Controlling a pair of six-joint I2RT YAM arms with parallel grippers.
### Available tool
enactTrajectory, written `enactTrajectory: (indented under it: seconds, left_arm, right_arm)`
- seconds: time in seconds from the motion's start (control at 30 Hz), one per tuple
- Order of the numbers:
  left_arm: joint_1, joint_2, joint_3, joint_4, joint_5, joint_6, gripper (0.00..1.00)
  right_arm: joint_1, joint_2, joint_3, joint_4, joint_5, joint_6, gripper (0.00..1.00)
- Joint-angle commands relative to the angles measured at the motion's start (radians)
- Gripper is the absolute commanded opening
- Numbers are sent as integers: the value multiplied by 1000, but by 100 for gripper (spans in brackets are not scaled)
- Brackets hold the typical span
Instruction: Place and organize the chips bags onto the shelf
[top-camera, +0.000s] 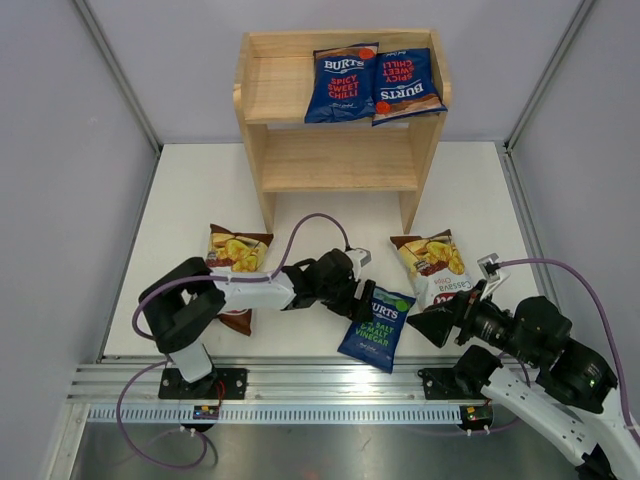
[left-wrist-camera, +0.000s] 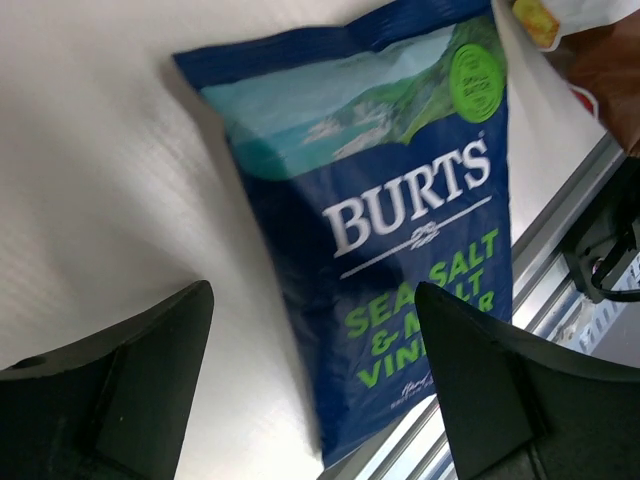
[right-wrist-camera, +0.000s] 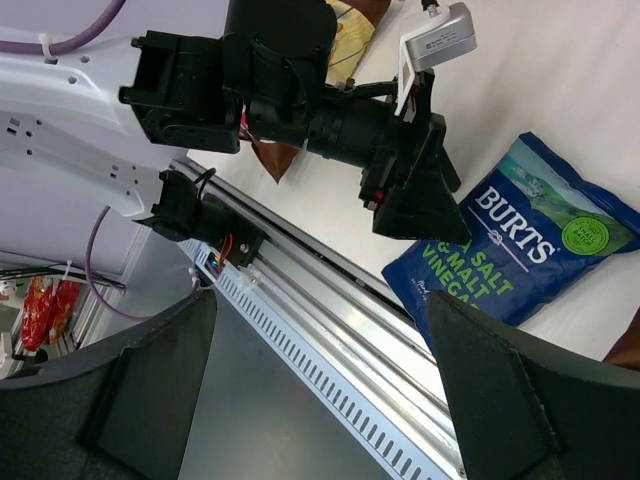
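Note:
A blue Burts sea salt chips bag (top-camera: 376, 327) (left-wrist-camera: 380, 220) (right-wrist-camera: 520, 245) lies flat near the table's front edge. My left gripper (top-camera: 362, 295) (left-wrist-camera: 312, 300) hovers over its left edge, open, holding nothing. My right gripper (top-camera: 440, 325) (right-wrist-camera: 322, 300) is open and empty just right of that bag, pointing left over the front rail. One brown-and-white Chuba bag (top-camera: 237, 250) lies under my left arm. A second Chuba bag (top-camera: 432, 262) lies right of centre. Two red-label Burts bags (top-camera: 342, 85) (top-camera: 405, 85) lean on the top tier of the wooden shelf (top-camera: 340, 160).
A metal rail (top-camera: 330, 378) (right-wrist-camera: 330, 340) runs along the near table edge, and the sea salt bag's bottom edge reaches it. Grey walls (top-camera: 70, 150) close in the left and right sides. A purple cable (top-camera: 315, 225) loops above my left arm.

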Motion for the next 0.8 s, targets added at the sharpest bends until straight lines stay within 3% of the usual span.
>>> enactTrajectory:
  seconds: [0.0,0.17,0.43,0.5,0.53,0.63,0.77]
  left_arm:
    - [-30,44,60,58,-33,-16,84]
    - [-59,73,62,23,-135,-39,74]
    - [-112,72,14,49,-240,-108,32]
    - [-123,21,-26,61,-288,-145,23]
    - [-125,-52,-46,75,-334,-159,13]
    - [-140,-180,-128,66,-452,-203,1]
    - [-145,-444,-213,-3,-570,-252,0]
  right_arm:
    - [-1,-1,-15,36,-45,9,93]
    - [-1,-6,-24,59,-57,21,93]
    - [1,-9,-44,79,-59,32,92]
    - [-1,-9,-53,83,-53,38,92]
    - [-1,-14,-66,85,-51,41,92]
    - [-1,-23,-108,122,-51,62,93]
    - [-2,-21,-190,206,-68,99,93]
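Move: The sea salt Burts bag lies flat just beside the left hand, its middle about 4 cm to the right, 4 cm back and 3 cm below the fingertips. From that same hand, the right-hand brown chips bag is roughly 18 cm to the right and 5 cm ahead, the left-hand brown bag some 28 cm left and 5 cm ahead, both low on the table. From the right hand the Burts bag is about 8 cm left, 3 cm ahead and 25 cm down. The Burts bag's near-left part is taken between the left fingers, which sink about 1 cm and slide some 2.5 cm further right while closing fully, pinching the film into a fold. The left hand then turns back, pulling left over 5 cm and up about 4 cm with a counter-clockwise turn of some 15 degrees. Late on, the open right hand sinks about 3 cm and drifts left. ##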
